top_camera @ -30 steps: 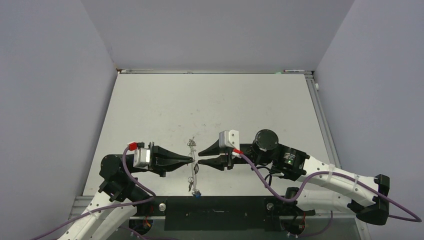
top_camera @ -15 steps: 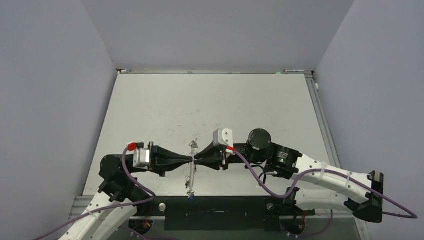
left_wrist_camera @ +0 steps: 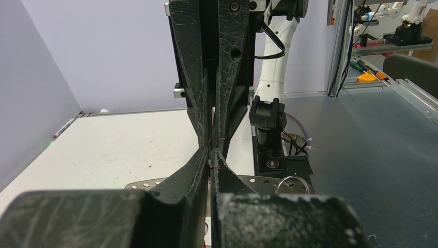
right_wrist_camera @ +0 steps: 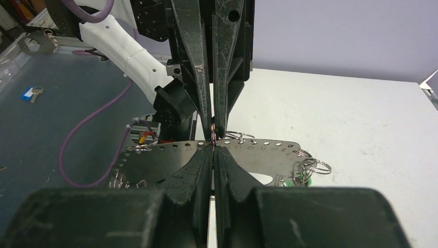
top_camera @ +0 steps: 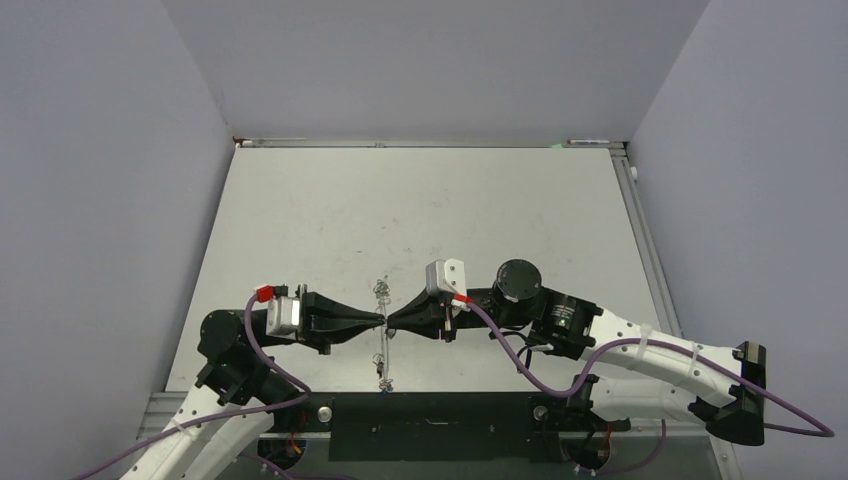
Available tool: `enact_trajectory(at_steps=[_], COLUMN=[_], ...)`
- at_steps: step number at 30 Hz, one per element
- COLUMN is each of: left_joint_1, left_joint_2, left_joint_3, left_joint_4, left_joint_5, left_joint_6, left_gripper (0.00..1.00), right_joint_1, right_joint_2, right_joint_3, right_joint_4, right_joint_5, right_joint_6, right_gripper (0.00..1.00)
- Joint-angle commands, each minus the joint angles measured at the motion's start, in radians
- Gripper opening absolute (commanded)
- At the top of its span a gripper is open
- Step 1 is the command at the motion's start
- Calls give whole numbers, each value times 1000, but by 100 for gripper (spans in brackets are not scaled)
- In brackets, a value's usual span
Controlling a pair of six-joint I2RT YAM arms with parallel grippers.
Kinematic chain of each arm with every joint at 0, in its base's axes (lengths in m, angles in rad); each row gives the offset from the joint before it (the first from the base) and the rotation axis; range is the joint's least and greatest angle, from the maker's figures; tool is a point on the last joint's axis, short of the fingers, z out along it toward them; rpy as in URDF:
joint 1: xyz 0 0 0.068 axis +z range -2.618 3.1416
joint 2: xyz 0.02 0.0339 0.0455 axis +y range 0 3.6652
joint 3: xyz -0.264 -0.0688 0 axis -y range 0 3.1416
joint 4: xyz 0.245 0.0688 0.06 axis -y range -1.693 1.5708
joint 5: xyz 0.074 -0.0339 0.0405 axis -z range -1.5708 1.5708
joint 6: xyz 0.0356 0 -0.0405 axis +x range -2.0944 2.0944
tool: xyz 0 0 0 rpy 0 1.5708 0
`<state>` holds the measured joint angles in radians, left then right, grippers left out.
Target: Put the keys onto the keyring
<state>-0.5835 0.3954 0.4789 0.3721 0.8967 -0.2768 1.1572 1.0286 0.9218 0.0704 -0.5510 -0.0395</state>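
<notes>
The keyring (top_camera: 381, 350) hangs edge-on between the two arms, a thin grey metal piece with a row of small holes (right_wrist_camera: 258, 155). My left gripper (top_camera: 383, 320) is shut on its top edge. My right gripper (top_camera: 391, 322) meets it tip to tip from the other side and is shut on the same spot (right_wrist_camera: 213, 146). A thin coloured sliver shows between the touching tips. Split rings with a green tag (right_wrist_camera: 304, 175) dangle from one end of the keyring. In the left wrist view my left gripper (left_wrist_camera: 210, 152) pinches the keyring (left_wrist_camera: 155, 182), where another ring (left_wrist_camera: 292, 185) hangs.
A blue-tagged key (right_wrist_camera: 31, 94) lies on the dark surface beyond the table edge, near the left arm's base. The white table (top_camera: 420, 220) stretches away behind the grippers. Purple cables (top_camera: 520, 360) loop by both arm bases.
The right gripper moved left to the left gripper's tips and closed there. The keyring, held by the left gripper, swung slightly.
</notes>
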Motion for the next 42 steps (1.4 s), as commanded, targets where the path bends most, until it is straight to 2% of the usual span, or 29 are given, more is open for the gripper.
enact_trajectory(at_steps=[1,7,13,25,35,37,42], left_joint_1=[9,14,16,19,19,19,23], left_joint_2=[-14,-19,-24,-23,-33,-38,-46], left_joint_3=[10,6,0,-5,-2,-3,-10], left_joint_4=[48,66,80,97,74,71,110], left_joint_5=[-20,-23,-25,-22,-30,-35,-55], left_joint_6=[8,-3,-12,-24,-7,-6,-31], left_gripper=[0,0,0,0,0,0,0], right_joint_1=[-10,-10,-10,-11,-11,-12,-28], right_joint_2=[-9,-10,-7,31,89,71,-5], right_joint_3=[-19,-34,-54,-41,12,4,-17], right_joint_4=[33,35,48,133,93,56,-31], right_joint_5=[-20,-22,-30,-49,-73,-44,35], right_joint_6=[7,12,22,32,0,-18,-51], right_gripper=[5,6,14,14,15,17,30])
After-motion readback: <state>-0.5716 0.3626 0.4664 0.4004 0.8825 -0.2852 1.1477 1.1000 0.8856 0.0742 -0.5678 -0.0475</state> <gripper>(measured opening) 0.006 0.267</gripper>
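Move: The black-fob key hangs about 3 cm below my right fingertips and roughly 1 cm back, from the ring my left hand keeps pinched; from my left fingertips it lies some 4 cm below, 1 cm back and 1 cm to the right. From my right hand, the keyring plate's middle is about 4 cm below, 1 cm back and 1 cm to the left; the green key is some 7 cm ahead and 4 cm below. I let go with my right fingers beside the ring and sink about 4 cm down the right side of the plate to the black-fob key. Low down, I reach some 1.5 cm left towards key and plate, then ease back slightly right and a touch forward, opening wider. My left hand keeps its pinch on the ring, nearly still. ##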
